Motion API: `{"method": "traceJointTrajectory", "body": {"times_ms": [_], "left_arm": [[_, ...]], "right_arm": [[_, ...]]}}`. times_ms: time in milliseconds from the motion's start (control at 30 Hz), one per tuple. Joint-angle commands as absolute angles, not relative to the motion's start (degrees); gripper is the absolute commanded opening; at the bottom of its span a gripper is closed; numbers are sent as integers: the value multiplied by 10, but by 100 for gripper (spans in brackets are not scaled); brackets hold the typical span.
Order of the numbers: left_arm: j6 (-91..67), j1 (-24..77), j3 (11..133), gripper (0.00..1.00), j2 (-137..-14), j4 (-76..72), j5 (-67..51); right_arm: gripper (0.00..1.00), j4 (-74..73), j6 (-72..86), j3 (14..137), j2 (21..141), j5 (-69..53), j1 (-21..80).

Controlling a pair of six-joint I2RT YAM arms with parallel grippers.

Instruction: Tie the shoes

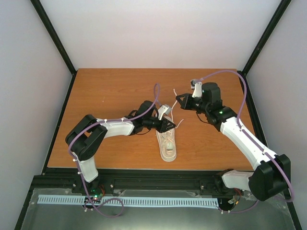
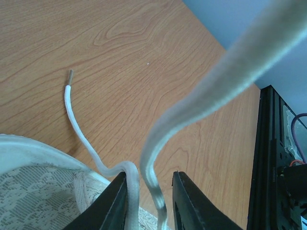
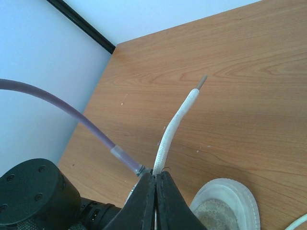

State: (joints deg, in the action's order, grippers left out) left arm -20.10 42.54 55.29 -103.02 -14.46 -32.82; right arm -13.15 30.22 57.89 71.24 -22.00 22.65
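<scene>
The cream sneaker (image 1: pixel 168 146) lies mid-table, lengthwise toward the near edge. My left gripper (image 1: pixel 168 125) is over its far end, jaws open. In the left wrist view, two white lace strands pass between its fingers (image 2: pixel 149 175). One thin strand (image 2: pixel 79 129) rests along the left finger and ends in an aglet on the table. The other strand (image 2: pixel 211 91) rises up and right, blurred. The shoe's rim (image 2: pixel 29 158) shows at lower left. My right gripper (image 1: pixel 180 101) is beyond the shoe, shut on a lace (image 3: pixel 175 124) whose tip sticks out past the jaws (image 3: pixel 157 173). The shoe's end (image 3: pixel 230 201) lies below.
The wooden table (image 1: pixel 110 96) is ringed by a black frame (image 2: pixel 273 158) and pale walls. A purple cable (image 1: pixel 156 96) loops above the left wrist and crosses the right wrist view (image 3: pixel 72 115). The left arm's black body (image 3: pixel 33 196) sits close to the right gripper.
</scene>
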Motion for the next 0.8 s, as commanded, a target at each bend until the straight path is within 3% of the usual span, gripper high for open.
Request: {"method": "traceJointTrajectory", "body": {"times_ms": [0, 200, 533, 767], "left_arm": [[-187, 431, 577, 27, -1038, -143, -322], [-186, 431, 576, 25, -1036, -143, -316], [-187, 431, 548, 1, -1017, -165, -314], [-183, 431, 503, 1, -977, -194, -324]], "right_arm": [[3, -129, 292, 600, 716, -232, 235], [3, -129, 291, 605, 723, -235, 239], [3, -136, 294, 619, 757, -216, 245], [3, -110, 300, 649, 835, -238, 245]]}}
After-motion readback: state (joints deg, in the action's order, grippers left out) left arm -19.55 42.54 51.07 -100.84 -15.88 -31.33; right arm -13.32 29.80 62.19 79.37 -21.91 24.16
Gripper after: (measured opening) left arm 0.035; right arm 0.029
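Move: The left fingers, partly open, straddle the crossed laces, with the crossing at the fingertips, level sideways and about 1 cm below. From them the shoe's middle lies some 4 cm back, 3 cm left and 6 cm down, and the free lace tip some 4 cm ahead, 5 cm right and 5 cm down. From the right hand, already pinching the other lace, the crossing is about 7 cm back, 1 cm left and 15 cm below. Left fingers pinch the crossed laces and draw back-left 2 cm; right hand, still gripping, sinks forward-left 3 cm. ##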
